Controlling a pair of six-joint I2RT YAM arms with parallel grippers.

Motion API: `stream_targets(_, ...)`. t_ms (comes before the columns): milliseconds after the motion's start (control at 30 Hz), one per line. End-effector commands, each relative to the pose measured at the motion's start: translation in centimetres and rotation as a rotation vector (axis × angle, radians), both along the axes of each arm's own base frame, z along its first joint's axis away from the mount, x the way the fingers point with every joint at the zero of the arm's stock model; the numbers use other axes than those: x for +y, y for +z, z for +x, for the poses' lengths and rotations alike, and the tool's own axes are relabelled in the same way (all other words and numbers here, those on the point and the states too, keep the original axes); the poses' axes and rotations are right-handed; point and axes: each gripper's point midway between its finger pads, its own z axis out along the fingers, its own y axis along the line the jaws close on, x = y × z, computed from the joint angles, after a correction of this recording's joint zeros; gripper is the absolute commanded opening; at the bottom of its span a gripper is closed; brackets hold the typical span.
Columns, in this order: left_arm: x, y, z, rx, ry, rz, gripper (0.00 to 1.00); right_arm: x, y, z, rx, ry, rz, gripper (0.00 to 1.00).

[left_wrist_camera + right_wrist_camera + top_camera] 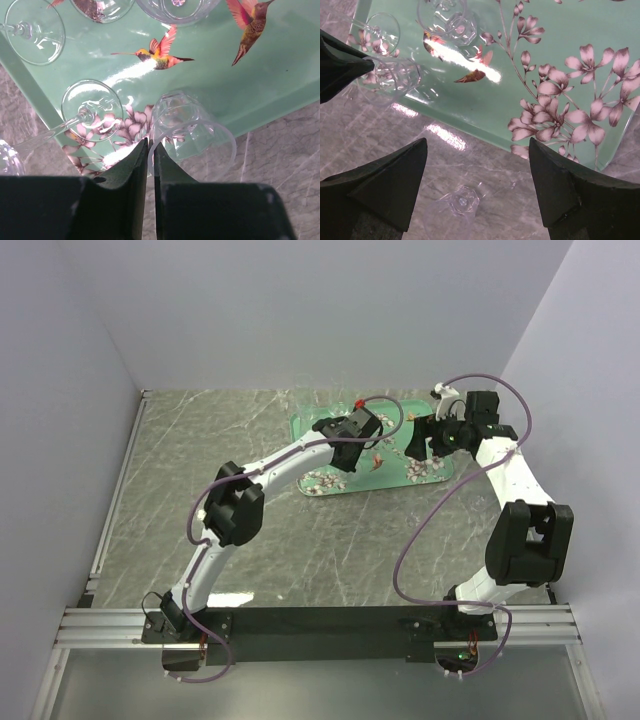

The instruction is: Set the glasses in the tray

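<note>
The teal tray (260, 85) with printed flowers and birds holds several clear glasses. One clear tumbler (192, 132) is upright at the tray's near edge. My left gripper (150, 145) is shut on its rim, which shows in the narrow gap between the fingers. A stemmed glass (92, 107) stands to its left, its foot on the tray. My right gripper (477, 150) stands wide open above the marble beside the tray (560, 60). Below it a small clear glass (462, 202) stands on the table, untouched. In the top view both grippers, left (375, 455) and right (415, 445), hover over the tray (305, 428).
More glasses (35, 32) stand at the tray's far side. The left finger (340, 65) and its tumbler (387, 80) show at the left of the right wrist view. White walls close in the table at the back and both sides.
</note>
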Motion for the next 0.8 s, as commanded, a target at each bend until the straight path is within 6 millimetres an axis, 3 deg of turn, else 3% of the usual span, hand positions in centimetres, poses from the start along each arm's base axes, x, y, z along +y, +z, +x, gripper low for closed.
stream_targets(0,-1.3,1.5,0.6,-0.029,-0.006,-0.060,0.15,-0.2,2.3,0.1,-0.064,-0.003,0.010,0.88)
stream_targets(400,-1.6,3.6,0.8,-0.059,-0.009,-0.102,0.27,-0.3,2.7,-0.6,-0.073,0.029,-0.004,0.88)
stream_targets(767,-1.9,8.5,1.0,-0.130,-0.012,-0.182,0.39,0.7,3.0,-3.6,-0.125,0.198,-0.041,0.88)
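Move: The left fingertips are at the rim of a tumbler by the tray's near-left corner, its middle about 3 cm right, 1 cm ahead and 4 cm down. A wine glass stands some 7 cm left and 4 cm ahead, another tumbler 12 cm ahead and 6 cm right. The open right hand's next tumbler is on the marble, roughly 7 cm back, 6 cm left and 12 cm down; the tray's middle is 10 cm ahead and 15 cm left of that hand. Left fingers open wider, release the tumbler and rise 2 cm; the open right hand backs 2.5 cm towards its tumbler. ##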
